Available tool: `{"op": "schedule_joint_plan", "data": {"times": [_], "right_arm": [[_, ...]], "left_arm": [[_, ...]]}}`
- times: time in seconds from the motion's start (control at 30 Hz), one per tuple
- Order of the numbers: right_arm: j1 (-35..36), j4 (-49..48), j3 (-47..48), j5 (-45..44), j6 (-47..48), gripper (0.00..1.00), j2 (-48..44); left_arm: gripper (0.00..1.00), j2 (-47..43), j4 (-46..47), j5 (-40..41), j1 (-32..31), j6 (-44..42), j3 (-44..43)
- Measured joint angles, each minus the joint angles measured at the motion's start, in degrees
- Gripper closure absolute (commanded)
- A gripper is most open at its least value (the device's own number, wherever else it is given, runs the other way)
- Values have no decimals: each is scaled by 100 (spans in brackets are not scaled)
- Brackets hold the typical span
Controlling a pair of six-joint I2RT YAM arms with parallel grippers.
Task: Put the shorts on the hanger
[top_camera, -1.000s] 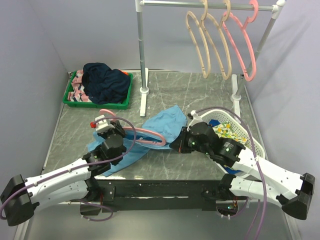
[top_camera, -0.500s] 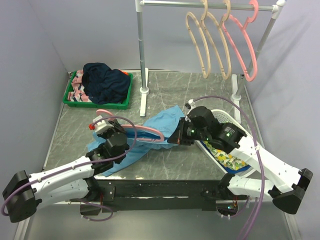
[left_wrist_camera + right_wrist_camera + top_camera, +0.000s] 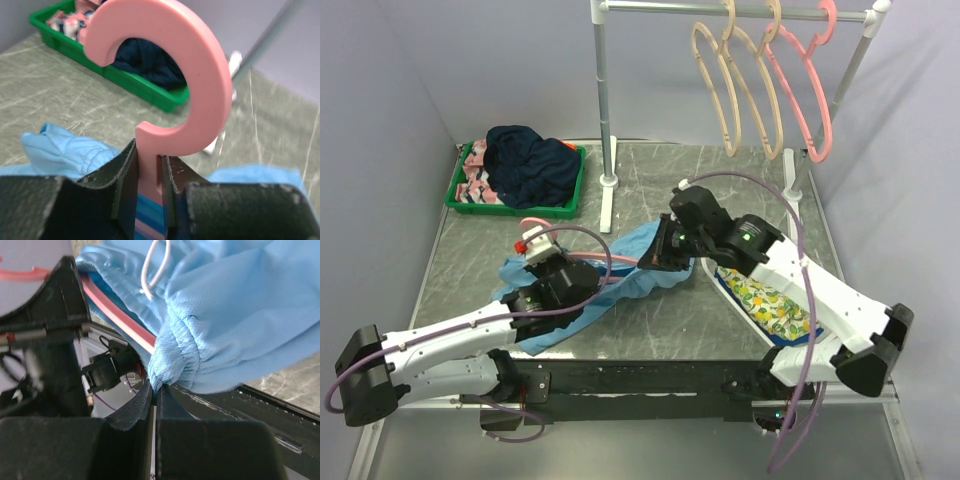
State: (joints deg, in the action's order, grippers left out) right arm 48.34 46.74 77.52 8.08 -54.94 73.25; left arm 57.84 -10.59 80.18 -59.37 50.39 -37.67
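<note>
My left gripper [image 3: 542, 262] is shut on the neck of the pink hanger [image 3: 588, 262], just under its hook [image 3: 200, 75]. In the left wrist view the jaws [image 3: 148, 162] clamp the flat pink stem from both sides. The sky-blue shorts [image 3: 625, 278] lie on the table, spread over the hanger's arm. My right gripper [image 3: 657, 262] is shut on the gathered waistband [image 3: 172, 362] of the shorts, its tips [image 3: 155, 390] pinching the fabric edge. The white drawstring [image 3: 152, 265] hangs above. A pink hanger arm [image 3: 120, 320] runs inside the waistband.
A green tray [image 3: 460, 197] at the back left holds a dark navy garment [image 3: 530, 165]. The clothes rack [image 3: 608, 120] at the back carries tan hangers [image 3: 735, 90] and another pink hanger [image 3: 808, 100]. A white basket [image 3: 725, 290] with lemon-print cloth [image 3: 770, 300] sits under my right arm.
My right gripper has moved left and away from me with the waistband, drawing the shorts further along the hanger. The left gripper has barely moved, still holding the hanger.
</note>
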Motion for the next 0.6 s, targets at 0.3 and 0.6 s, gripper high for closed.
{"op": "schedule_joint_plan", "data": {"times": [0.3, 0.6], "right_arm": [[0, -225, 210, -90, -37, 100, 667], [4, -107, 2116, -57, -70, 100, 1565]], "left_arm": [[99, -813, 400, -1888, 92, -1729, 28], [99, -293, -313, -3001, 444, -1956, -1604]]}}
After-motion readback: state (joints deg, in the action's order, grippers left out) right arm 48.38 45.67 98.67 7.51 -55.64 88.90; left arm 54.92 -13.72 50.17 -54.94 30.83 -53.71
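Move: The right hand holds the blue shorts' waistband with the pink hanger's right arm inside it; the hanger's neck, still in the left fingers, lies about 19 cm to its left, some 6 cm farther out and a few cm lower. From the left hand, the gripped waistband is therefore 19 cm right, 6 cm back and slightly higher; the rack foot stands 15 cm ahead and 11 cm right, the green bin 21 cm ahead and 10 cm left, both well below. Keeping its pinch on the waistband, the right hand carries it forward and left along the hanger's right arm towards the neck, about 6 cm each way, dipping some 2 cm before climbing to finish about 5 cm higher. The left hand, still gripping the hanger's neck, comes to meet it: it shifts about 6 cm right while swinging the hanger some 25 degrees clockwise, then lifts increasingly fast, ending 8 cm up. ##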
